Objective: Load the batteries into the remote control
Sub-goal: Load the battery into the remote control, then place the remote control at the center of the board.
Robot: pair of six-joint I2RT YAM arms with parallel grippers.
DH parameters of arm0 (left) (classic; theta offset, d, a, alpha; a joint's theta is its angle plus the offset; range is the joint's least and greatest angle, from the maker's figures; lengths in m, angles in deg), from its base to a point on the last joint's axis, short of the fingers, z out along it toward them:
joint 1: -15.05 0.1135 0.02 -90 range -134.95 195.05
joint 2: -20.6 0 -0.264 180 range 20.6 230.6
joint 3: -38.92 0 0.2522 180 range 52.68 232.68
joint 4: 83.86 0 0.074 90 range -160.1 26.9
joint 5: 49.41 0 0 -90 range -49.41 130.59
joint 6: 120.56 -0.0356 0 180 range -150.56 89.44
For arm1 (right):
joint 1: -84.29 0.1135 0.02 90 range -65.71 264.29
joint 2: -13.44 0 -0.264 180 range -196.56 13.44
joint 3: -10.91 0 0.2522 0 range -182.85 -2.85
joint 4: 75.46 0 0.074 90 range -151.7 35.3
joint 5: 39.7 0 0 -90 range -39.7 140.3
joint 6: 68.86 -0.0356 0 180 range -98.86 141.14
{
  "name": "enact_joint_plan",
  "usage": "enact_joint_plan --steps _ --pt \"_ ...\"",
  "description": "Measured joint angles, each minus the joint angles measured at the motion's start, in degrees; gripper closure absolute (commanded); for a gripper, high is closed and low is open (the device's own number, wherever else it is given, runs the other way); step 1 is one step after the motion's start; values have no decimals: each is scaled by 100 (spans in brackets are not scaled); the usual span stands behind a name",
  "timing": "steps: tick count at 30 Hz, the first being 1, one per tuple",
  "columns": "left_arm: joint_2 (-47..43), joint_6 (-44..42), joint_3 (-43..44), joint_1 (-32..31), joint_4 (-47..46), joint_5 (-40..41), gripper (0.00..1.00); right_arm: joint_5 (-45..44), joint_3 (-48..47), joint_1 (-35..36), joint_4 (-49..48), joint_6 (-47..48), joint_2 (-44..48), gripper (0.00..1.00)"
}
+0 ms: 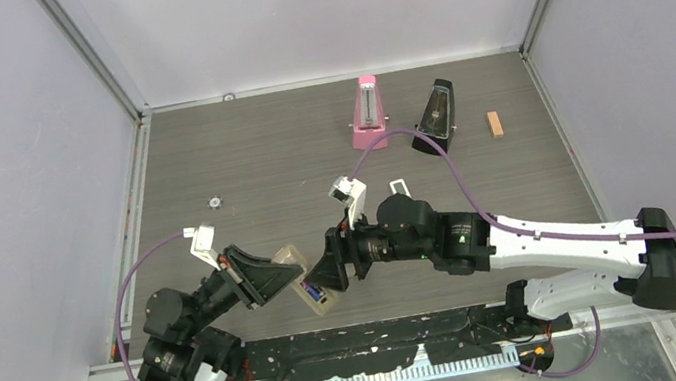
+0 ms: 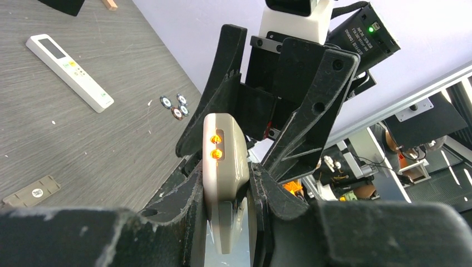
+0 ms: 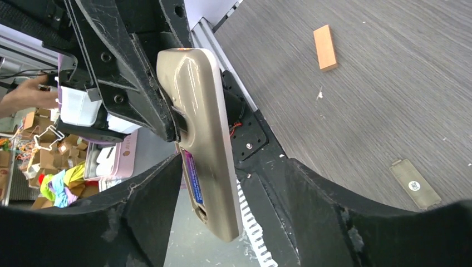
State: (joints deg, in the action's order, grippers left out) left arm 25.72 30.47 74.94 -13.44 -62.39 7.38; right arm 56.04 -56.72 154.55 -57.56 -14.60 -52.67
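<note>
The remote control is held in the air near the table's front edge, its grey-beige back showing. My left gripper is shut on one end of it; in the left wrist view my left gripper has a pad pressed against each side of the remote control. My right gripper is open, with one finger on each side of the remote's other end and a wide gap on its right side. A bluish-purple battery lies in the open compartment.
On the table lie another white remote, a grey-beige battery cover and some small round discs. At the back stand a pink metronome, a black metronome and an orange block.
</note>
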Motion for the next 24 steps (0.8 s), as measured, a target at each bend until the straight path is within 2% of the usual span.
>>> enact_joint_plan --steps 1,5,11,18,22,24 --pt "-4 -2 0 0 9 13 100 -39 0 -2 28 -35 15 20" --pt "-7 4 -11 0 46 70 100 -98 48 -28 59 -76 223 16" --pt "-4 26 -24 0 48 109 100 13 157 -37 -28 -57 501 16" --pt "-7 201 -61 0 31 229 100 466 289 -37 -166 -20 199 15" --pt "-136 446 -170 0 26 463 100 542 522 -37 -625 -234 35 15" --pt "-282 601 -267 0 -20 654 100 487 876 -37 -1158 -566 50 15"
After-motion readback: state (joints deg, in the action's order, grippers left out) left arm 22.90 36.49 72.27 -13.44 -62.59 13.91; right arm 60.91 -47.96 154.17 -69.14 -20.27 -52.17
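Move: The open right fingers straddle the remote control that the left hand grips near its far end; the middle of its battery compartment, with the purple battery in it, lies about 1 cm to the right hand's left, 2 cm back and about level. On the table some 24 cm below that hand, the battery cover lies roughly 10 cm ahead and 13 cm right, the white remote about 22 cm ahead and 23 cm right. From the left hand the compartment is some 4 cm back and 4 cm right, about level. The right hand, already off its squeeze, spreads its fingers wider and lifts about 2 cm while backing off 1.5 cm to its right, then swings back and down by some 4 cm and in again to the left, so that its open fingers straddle the remote control's near end. The left hand keeps its grip on the remote control and late on carries it about 1.5 cm forward with a small counter-clockwise turn of some 5 degrees. ##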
